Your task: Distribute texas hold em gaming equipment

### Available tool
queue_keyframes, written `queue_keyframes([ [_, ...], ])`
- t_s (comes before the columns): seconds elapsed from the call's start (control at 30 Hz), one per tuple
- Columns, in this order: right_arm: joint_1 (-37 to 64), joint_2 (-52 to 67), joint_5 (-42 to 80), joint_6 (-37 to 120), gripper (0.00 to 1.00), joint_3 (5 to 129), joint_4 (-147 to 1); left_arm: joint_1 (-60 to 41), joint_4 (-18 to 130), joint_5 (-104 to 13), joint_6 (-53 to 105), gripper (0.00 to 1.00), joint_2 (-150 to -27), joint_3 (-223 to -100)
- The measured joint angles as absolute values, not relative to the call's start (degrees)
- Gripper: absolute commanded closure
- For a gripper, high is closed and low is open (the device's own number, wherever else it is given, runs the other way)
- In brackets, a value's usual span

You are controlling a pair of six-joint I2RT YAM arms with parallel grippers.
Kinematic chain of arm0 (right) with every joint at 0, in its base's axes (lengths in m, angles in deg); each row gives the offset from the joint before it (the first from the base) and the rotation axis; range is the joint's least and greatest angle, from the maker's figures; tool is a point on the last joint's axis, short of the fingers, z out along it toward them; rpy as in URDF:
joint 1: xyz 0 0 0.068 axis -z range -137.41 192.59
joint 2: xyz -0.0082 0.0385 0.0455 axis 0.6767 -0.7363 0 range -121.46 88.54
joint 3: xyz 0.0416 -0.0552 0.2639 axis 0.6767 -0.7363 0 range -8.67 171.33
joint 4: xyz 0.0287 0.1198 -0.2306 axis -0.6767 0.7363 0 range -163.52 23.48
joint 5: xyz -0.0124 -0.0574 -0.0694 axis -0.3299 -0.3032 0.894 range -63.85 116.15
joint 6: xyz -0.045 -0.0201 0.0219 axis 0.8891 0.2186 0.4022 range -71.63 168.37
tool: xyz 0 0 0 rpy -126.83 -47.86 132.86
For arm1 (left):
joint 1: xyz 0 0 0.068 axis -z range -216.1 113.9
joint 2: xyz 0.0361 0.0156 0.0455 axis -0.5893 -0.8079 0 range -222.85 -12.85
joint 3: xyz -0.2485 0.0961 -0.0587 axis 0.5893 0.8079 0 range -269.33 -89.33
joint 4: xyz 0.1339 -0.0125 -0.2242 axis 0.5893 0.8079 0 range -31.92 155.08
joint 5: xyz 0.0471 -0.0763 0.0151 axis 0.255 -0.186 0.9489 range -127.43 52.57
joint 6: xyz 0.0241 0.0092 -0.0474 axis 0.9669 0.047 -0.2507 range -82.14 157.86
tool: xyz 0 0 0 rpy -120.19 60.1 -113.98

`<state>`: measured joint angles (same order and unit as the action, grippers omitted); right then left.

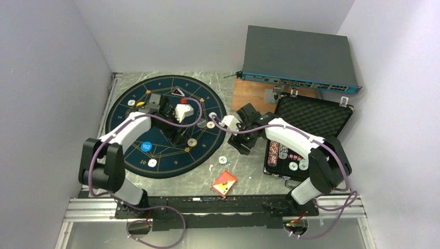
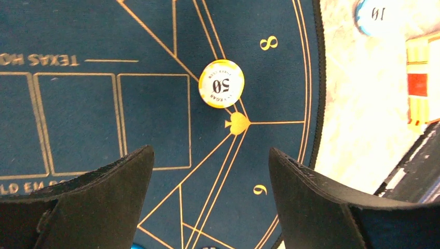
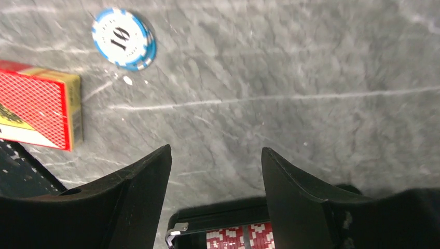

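Observation:
My left gripper point(image 2: 210, 150) point(image 1: 179, 134) hangs open over the navy mat point(image 1: 129, 124) with nothing between its fingers. Just ahead of it a yellow-rimmed "50" chip point(image 2: 221, 83) point(image 1: 192, 141) lies on the mat. Several more chips and a blue disc point(image 1: 146, 147) are spread over the mat. My right gripper point(image 3: 215, 150) point(image 1: 243, 148) is open and empty above the bare marble, between the mat and the case. A blue "10" chip point(image 3: 124, 38) point(image 1: 223, 160) and a red-backed card box point(image 3: 39, 106) point(image 1: 224, 182) lie on the marble near it.
The open black case point(image 1: 332, 116) stands at the right, with rows of red and white chips point(image 1: 280, 152) point(image 3: 238, 236) in its front part. Behind it are a grey rack unit point(image 1: 298, 57) and a wooden board point(image 1: 251, 96). White walls close both sides.

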<state>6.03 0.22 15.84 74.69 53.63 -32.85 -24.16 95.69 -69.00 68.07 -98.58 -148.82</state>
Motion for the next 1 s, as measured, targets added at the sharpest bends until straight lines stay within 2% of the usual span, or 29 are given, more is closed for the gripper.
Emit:
queue_keyframes([
  [0.3, 12.63, 5.86, 14.97, 74.45, 0.33, 49.22, -36.63, -13.47, 91.10, -59.34, 66.94, 0.17, -106.37, -149.04],
  [0.57, 13.42, 6.91, 14.90, 74.21, 0.32, 48.98, -38.29, -9.34, 88.69, -53.44, 66.98, 0.21, -111.94, -150.61],
  [0.7, 13.48, 6.91, 14.93, 74.17, 0.32, 48.98, -38.62, -8.95, 88.67, -52.17, 66.98, 0.30, -113.12, -151.79],
  [0.87, 13.97, 6.91, 14.99, 74.00, 0.32, 48.98, -38.95, -8.86, 88.39, -51.25, 67.20, 0.48, -114.08, -152.69],
  [1.0, 14.31, 6.89, 15.06, 73.82, 0.32, 48.98, -38.99, -8.86, 87.95, -51.01, 67.26, 0.57, -114.06, -152.80],
])
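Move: The 50 chip lies on the mat about 7 cm below the open left hand, some 5 cm to its right and 2 cm ahead. The clear disc is roughly 8 cm farther out than that chip and 3 cm more to the right, while the stack of 10 chips on the bare table is around 11 cm right of the chip and 8 cm nearer. From the right hand, the 50 chip is some 20 cm left, 6 cm ahead and 6 cm below. The left hand sinks about 7 cm and slides some 5 cm to the right onto the 50 chip, its wrist tipping 15 to 20 degrees so the fingers point more steeply down; once low, it eases a little forward and closes its wide-open fingers to about half, pinching the chip by its edges. Meanwhile the empty right hand, still open, backs off about 3 cm to the right, then forward and slightly up, away from the chip. ##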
